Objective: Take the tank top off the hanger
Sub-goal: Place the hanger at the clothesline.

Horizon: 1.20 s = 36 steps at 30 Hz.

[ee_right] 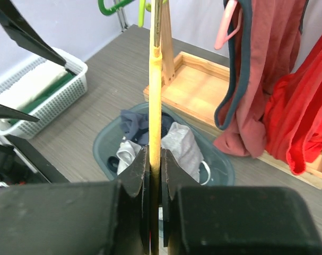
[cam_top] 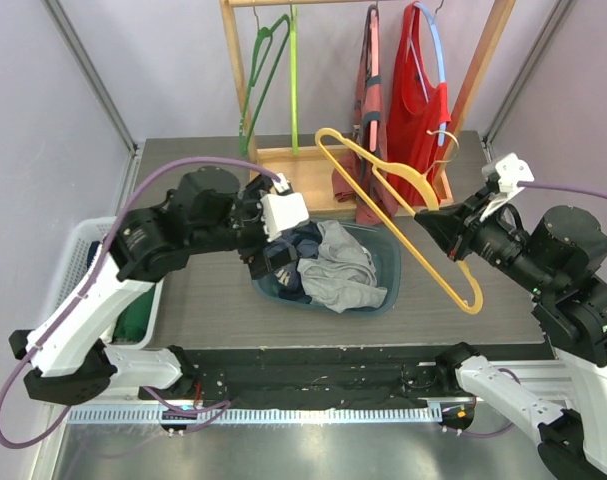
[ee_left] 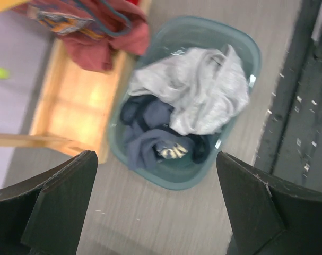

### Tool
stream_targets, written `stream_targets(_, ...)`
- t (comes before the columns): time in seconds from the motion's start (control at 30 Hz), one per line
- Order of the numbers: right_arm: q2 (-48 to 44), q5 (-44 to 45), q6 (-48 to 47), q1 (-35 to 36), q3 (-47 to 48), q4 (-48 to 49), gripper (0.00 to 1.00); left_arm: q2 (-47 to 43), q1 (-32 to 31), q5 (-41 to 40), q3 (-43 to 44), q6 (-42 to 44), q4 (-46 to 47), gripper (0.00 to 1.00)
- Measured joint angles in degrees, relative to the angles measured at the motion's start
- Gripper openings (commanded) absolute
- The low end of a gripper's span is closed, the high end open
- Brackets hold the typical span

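A grey tank top [cam_top: 341, 265] [ee_left: 203, 93] [ee_right: 179, 141] lies crumpled in a teal basket [cam_top: 388, 262] [ee_left: 171, 183] [ee_right: 105, 143], on top of dark blue clothes. A bare yellow hanger [cam_top: 413, 245] [ee_right: 155, 79] hangs in the air over the basket's right side. My right gripper [cam_top: 430, 220] [ee_right: 155, 159] is shut on one of its bars. My left gripper [cam_top: 273, 262] [ee_left: 158, 204] stands open above the basket's left edge, with nothing between its fingers.
Behind the basket is a wooden rack [cam_top: 283, 160] with a green hanger [cam_top: 266, 60], a rust-red garment [cam_top: 368, 110] and a red top [cam_top: 420, 100] on a blue hanger. A white basket [cam_top: 78, 250] sits at the table's left edge.
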Motion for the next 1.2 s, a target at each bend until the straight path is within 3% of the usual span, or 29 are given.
stream_targets(0.13,3.37,1.51,4.39,0.0,3.61,-0.09,0.01,-0.24,0.59,-5.92,3.8,-0.04,1.4,1.0)
stream_targets(0.37,19.63,9.44,8.79,0.42,18.34,0.28,0.01,3.69,1.86,-21.09,10.05,1.33,8.17,1.0)
stream_targets(0.5,31.01,13.31,8.98,3.23,28.85,-1.05,0.01,3.08,2.12,-23.67,11.8,1.42,8.74,1.0)
stream_targets(0.7,49.33,17.07,8.85,8.24,51.78,-5.7,0.01,0.52,2.27,-25.16,11.06,1.88,9.03,1.0)
stream_targets(0.8,54.9,20.48,8.41,8.52,57.2,-6.73,0.01,-0.24,2.49,-25.97,10.25,2.54,9.07,1.0)
stream_targets(0.97,57.55,24.65,7.13,8.61,57.46,-7.02,0.01,0.04,2.51,-27.71,9.84,3.43,8.83,1.0)
stream_targets(1.2,55.84,29.4,5.2,10.86,50.18,-5.49,0.01,-0.81,2.56,-29.2,5.33,4.33,8.92,1.0)
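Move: The right gripper still holds the yellow hanger. The free stretch of clothesline rail it is meant for lies roughly 31 cm ahead, 14 cm to the left and 12 cm higher. The lime hanger hangs about 6 cm left of that gap, the maroon tank top about 5 cm right of it and the red top some 11 cm right. From the empty left gripper, the gap is about 31 cm ahead, 8 cm right and 19 cm up. Carry the yellow hanger with the right gripper about 21 cm forward and 10 cm left to the gap beside the maroon tank top, rising some 7 cm on the way, then sinking again near the rail; keep the grip and turn the wrist clockwise some 20 degrees. Meanwhile draw the open left gripper up, forward and left, away from the tub, turning it counter-clockwise. ##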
